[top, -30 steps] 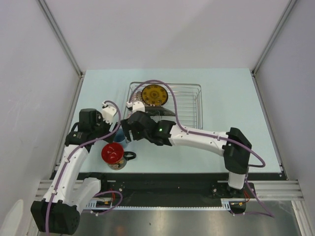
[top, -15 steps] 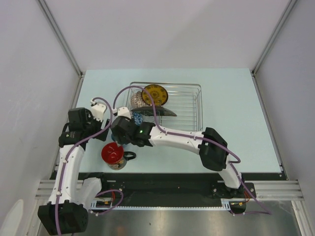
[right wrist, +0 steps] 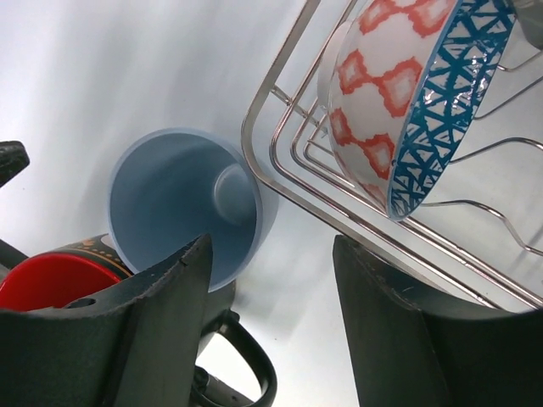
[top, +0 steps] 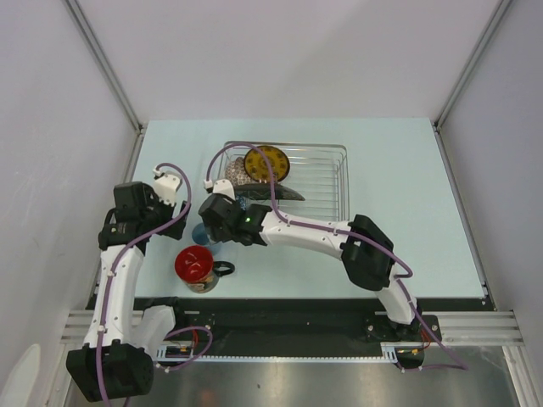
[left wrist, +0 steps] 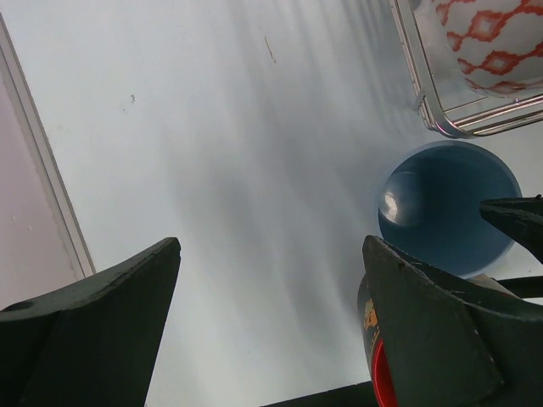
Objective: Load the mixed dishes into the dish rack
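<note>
The light-blue cup [right wrist: 182,208] stands on the table just outside the dish rack's [top: 327,182] near-left corner, mostly hidden under my right wrist in the top view. My right gripper [right wrist: 271,254] hangs open over it, its left finger [right wrist: 153,322] over the cup's rim and nothing held. The red-inside mug [top: 194,264] with its black handle [right wrist: 254,365] sits beside the cup [left wrist: 448,208]. In the rack, the reddish-white bowl [right wrist: 373,102] and blue-patterned bowl [right wrist: 450,93] stand on edge, and the dark plate with its yellow motif [top: 265,163] stands behind. My left gripper [left wrist: 271,280] is open over bare table, left of the cup.
The rack's wire corner [left wrist: 441,119] lies close to the cup. A metal frame rail [left wrist: 47,195] runs along the table's left edge. The table's black front edge [top: 297,301] is just in front of the mug.
My right arm has come down lower over the cup, and its jaws have narrowed. My left arm has drawn back to the left.
</note>
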### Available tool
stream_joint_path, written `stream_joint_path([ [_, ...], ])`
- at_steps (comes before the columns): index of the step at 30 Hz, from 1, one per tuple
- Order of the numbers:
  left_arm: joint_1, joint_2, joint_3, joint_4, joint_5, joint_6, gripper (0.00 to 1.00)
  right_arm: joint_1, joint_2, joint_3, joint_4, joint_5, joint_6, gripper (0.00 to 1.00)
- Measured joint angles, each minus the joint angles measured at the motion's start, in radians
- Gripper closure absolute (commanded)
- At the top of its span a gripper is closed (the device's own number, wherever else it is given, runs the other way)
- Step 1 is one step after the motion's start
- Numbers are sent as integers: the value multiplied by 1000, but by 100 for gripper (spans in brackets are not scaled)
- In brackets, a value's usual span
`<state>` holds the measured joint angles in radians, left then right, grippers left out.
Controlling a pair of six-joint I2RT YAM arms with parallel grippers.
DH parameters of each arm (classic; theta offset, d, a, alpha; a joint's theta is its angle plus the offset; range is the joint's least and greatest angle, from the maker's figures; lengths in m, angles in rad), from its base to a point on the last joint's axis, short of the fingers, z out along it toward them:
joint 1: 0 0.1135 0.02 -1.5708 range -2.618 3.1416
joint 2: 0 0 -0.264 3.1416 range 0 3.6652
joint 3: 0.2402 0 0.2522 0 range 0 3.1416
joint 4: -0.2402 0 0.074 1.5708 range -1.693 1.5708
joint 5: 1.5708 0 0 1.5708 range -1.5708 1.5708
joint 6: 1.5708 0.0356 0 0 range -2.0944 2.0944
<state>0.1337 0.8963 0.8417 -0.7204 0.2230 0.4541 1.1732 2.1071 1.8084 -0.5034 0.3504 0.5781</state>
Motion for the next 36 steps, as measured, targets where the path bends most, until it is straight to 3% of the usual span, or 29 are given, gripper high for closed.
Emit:
stream_joint_path([
  [8, 1, 0, 0, 0, 0, 0, 6, -2, 48, 0, 15, -19, 16, 49],
  [19, 1, 0, 0, 0, 1, 0, 7, -7, 86, 13, 13, -17, 14, 100],
  [29, 1, 16, 10, -1, 12, -4, 6, -8, 81, 10, 18, -14, -13, 100],
  [36, 2, 113, 185, -14, 80, -56, 6, -8, -6, -18, 28, 1, -61, 100],
])
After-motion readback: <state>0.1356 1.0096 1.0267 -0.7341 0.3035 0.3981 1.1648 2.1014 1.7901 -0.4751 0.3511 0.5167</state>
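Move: The blue cup's middle is about 4 cm to the right hand's left, level with it fore-and-aft and some 7 cm below. Also counted from that hand, the red mug stands about 8 cm back and 6 cm left, and the patterned bowl in the rack about 9 cm ahead and 5 cm right, both some 7 cm lower. From the left hand the cup lies about 8 cm right, 2 cm back and 10 cm below. Right hand sinks 4 cm, pinches the blue cup's rim, lifts 4 cm; open left hand rises forward, 5 cm. ##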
